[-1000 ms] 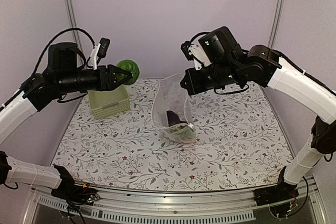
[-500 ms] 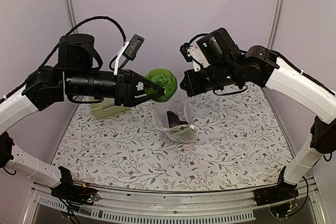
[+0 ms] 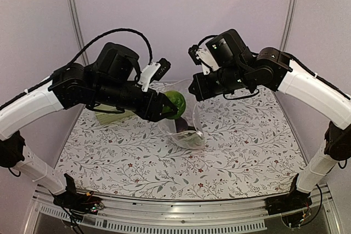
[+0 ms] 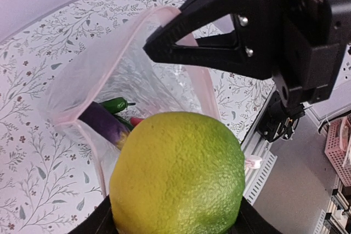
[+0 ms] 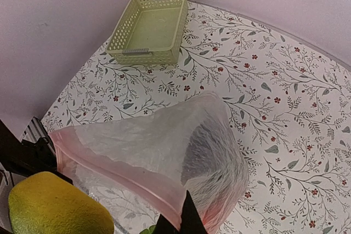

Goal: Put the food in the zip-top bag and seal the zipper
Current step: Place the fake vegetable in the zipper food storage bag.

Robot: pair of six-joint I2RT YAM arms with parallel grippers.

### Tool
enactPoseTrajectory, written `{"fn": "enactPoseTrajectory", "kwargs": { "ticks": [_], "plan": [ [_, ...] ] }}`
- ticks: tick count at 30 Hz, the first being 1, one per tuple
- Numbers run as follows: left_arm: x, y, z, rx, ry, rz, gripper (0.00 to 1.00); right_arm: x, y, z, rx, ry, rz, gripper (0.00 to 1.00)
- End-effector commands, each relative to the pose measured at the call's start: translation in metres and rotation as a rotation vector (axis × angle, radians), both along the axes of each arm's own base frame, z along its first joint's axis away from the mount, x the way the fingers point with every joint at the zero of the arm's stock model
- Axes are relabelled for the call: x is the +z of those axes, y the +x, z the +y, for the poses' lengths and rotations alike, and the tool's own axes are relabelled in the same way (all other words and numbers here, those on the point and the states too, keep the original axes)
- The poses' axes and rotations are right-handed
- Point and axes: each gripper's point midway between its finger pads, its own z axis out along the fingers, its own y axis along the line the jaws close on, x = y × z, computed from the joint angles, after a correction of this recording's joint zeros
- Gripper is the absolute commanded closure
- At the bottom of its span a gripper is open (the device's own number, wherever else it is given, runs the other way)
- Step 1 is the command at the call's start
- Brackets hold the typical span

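A big round green-yellow toy fruit (image 3: 174, 103), one piece of the food, sits between the jaws of my left gripper (image 3: 166, 108), which is starting to open. It hangs just over the open mouth of the clear zip-top bag (image 3: 185, 131). In the left wrist view the fruit (image 4: 178, 173) fills the foreground, with a purple eggplant (image 4: 104, 124), a green piece (image 4: 115, 102) and a red piece (image 4: 136, 120) inside the bag (image 4: 120, 75). My right gripper (image 5: 184, 220) is shut on the bag's rim at the pink zipper (image 5: 120, 171), holding the mouth up and open.
The pale green slotted basket (image 5: 148, 26) stands at the back left of the flowered table, mostly hidden behind my left arm in the top view (image 3: 107, 115). The metal rail (image 3: 181, 220) runs along the table's near edge.
My left arm has swung right from above the basket, carrying the green-yellow fruit to the bag's mouth and lowering it. The right arm and bag have stayed put.
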Motion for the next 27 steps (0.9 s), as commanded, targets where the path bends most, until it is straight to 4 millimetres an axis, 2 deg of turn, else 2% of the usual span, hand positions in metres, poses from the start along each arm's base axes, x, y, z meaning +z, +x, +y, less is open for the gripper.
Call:
{"fn": "enactPoseTrajectory", "kwargs": {
  "ticks": [1,6,7,11,17,21,24,27],
  "plan": [
    [-0.006,0.018,0.022,0.130,0.097,-0.009,0.45,0.019,-0.004,-0.005,-0.001,0.033,-0.025,1.00],
    [-0.014,0.020,0.019,0.133,0.107,0.021,0.42,0.019,-0.004,-0.004,0.003,0.034,-0.023,1.00],
    [-0.014,0.020,0.017,0.130,0.108,0.024,0.39,0.019,-0.005,-0.004,0.005,0.034,-0.024,1.00],
    [-0.016,0.020,0.011,0.118,0.107,0.035,0.19,0.020,-0.005,-0.004,0.006,0.037,-0.024,1.00],
    [-0.010,0.020,0.006,0.098,0.098,0.030,0.09,0.020,-0.005,-0.005,0.007,0.034,-0.024,1.00],
    [0.009,0.014,0.006,0.065,0.043,0.015,0.08,0.020,-0.004,-0.006,-0.003,0.030,-0.031,1.00],
    [0.040,0.004,0.009,0.021,-0.060,-0.008,0.07,0.018,-0.003,-0.007,-0.006,0.024,-0.031,1.00],
    [0.075,0.002,0.031,0.042,-0.175,-0.043,0.05,0.018,-0.004,-0.006,0.003,0.027,-0.026,1.00]
  ]
}}
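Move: The left hand holds the round green-yellow fake vegetable just at the bag's open mouth, whose middle is about 4 cm to the right, 1 cm ahead and 5 cm below. The food already in the bag lies roughly 3 cm ahead, 4 cm right and 21 cm down; the basket some 18 cm ahead, 22 cm left and 26 cm down. For the right hand, pinching the rim, the mouth's middle is about 3 cm back, 2 cm left and 6 cm below. The left fingers let go of the fake vegetable at the bag's mouth, opening from about half to nearly full while the hand eases about 2 cm forward and slightly left, then sinks about 2 cm. With the fingers empty, the left hand rises some 3 cm, drawing back slightly. The right hand stays put and keeps its pinch on the rim. ##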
